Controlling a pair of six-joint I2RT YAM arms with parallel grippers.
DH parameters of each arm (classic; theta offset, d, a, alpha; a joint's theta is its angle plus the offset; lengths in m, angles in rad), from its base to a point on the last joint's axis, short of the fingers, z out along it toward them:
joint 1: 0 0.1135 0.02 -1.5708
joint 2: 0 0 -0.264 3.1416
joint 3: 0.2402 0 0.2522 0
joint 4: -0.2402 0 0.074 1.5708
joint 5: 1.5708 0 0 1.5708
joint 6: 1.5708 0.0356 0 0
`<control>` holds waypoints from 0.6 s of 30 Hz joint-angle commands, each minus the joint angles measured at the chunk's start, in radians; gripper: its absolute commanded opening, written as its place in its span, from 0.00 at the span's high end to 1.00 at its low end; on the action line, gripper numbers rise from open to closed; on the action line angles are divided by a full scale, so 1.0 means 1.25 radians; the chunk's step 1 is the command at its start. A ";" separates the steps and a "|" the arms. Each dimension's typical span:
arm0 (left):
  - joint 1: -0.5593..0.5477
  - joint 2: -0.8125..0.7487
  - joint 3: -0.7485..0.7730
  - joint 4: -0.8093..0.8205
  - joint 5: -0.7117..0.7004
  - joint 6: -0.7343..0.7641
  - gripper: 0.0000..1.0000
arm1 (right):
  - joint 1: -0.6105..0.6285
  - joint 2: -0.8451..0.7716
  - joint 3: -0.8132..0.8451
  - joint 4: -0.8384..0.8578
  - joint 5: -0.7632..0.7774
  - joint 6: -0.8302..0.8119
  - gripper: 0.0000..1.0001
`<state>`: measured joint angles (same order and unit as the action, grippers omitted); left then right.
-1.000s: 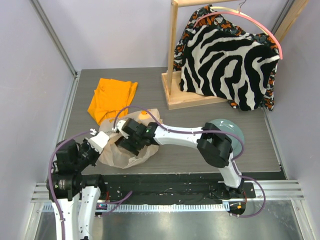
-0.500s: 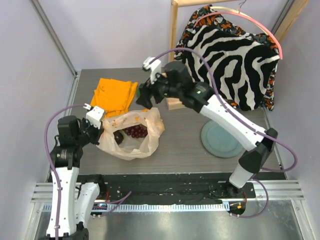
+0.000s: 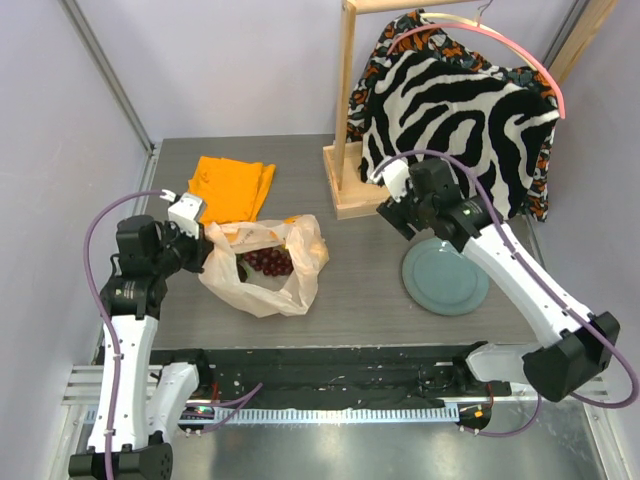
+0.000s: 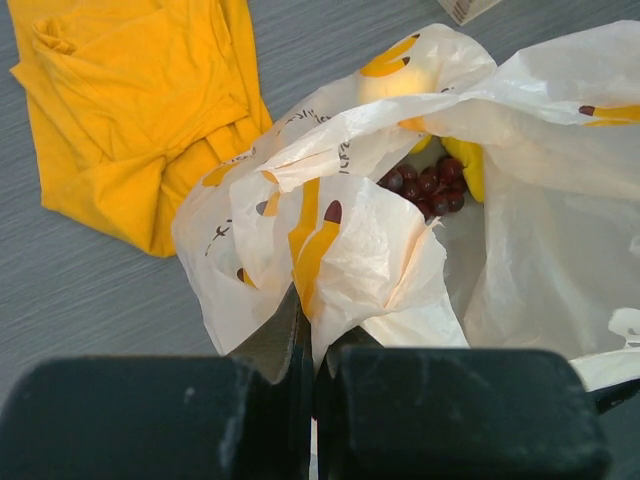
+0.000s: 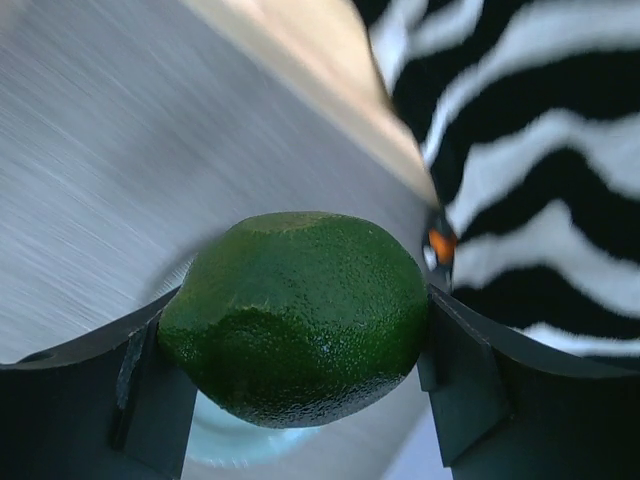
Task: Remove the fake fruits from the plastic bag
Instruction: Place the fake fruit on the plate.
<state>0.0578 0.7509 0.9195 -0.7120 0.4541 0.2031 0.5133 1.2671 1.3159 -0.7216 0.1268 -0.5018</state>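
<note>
The plastic bag (image 3: pixel 262 285) lies at the left of the table with its mouth held up. My left gripper (image 3: pixel 203 243) is shut on a fold of the plastic bag (image 4: pixel 370 250) at its left rim. Inside the bag I see the dark red grapes (image 4: pixel 425 186) and a yellow fruit (image 4: pixel 467 166); the grapes (image 3: pixel 268 262) also show from above. My right gripper (image 3: pixel 394 214) hangs high above the table, behind and to the left of a plate, shut on the green avocado (image 5: pixel 300 315), which fills the gap between its fingers (image 5: pixel 470 385).
A pale blue-green plate (image 3: pixel 445 280) sits right of centre. A folded orange cloth (image 3: pixel 230 188) lies behind the bag. A wooden stand base (image 3: pixel 350 195) and a hanging zebra-patterned garment (image 3: pixel 455 120) stand at the back right, close to my right gripper.
My right arm has pulled out of the bag and swung right, toward the plate, carrying the avocado. My left gripper has lifted the bag's rim, opening its mouth.
</note>
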 commanded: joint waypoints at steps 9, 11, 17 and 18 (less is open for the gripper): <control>-0.006 -0.024 -0.002 0.049 -0.020 -0.024 1.00 | -0.053 0.178 -0.167 -0.031 0.257 -0.097 0.60; -0.007 -0.031 -0.008 0.041 -0.017 -0.020 1.00 | -0.054 0.202 -0.180 -0.034 0.269 -0.126 0.60; -0.006 -0.048 -0.018 0.028 -0.026 -0.008 1.00 | -0.063 0.288 -0.179 -0.034 0.292 -0.164 0.58; -0.007 -0.050 -0.019 0.027 -0.025 -0.007 1.00 | -0.065 0.299 -0.180 -0.034 0.297 -0.169 0.57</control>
<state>0.0536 0.7040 0.9024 -0.6933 0.4332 0.1875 0.4419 1.6054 1.0878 -0.7673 0.4404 -0.6579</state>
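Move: The plate I am taking the green fruit to has its middle about 13 cm right of my right hand, 4 cm back and some 24 cm below. The wooden stand's base is about 20 cm ahead and 2 cm to the right; the zebra cushion hangs roughly 16 cm ahead and 16 cm right, its middle some 10 cm lower. The plate is about 54 cm right of my left hand, 4 cm ahead and 23 cm below. I sweep my right hand down about 17 cm and to the right nearly 10, bringing the green fruit in over the plate; the rightward swing comes mostly early, and the descent slows towards the end. My wrist rolls and tips by some 40 degrees until the fingers point steeply down, and they keep their grip. My left hand stays put, still pinching the plastic bag's rim. ##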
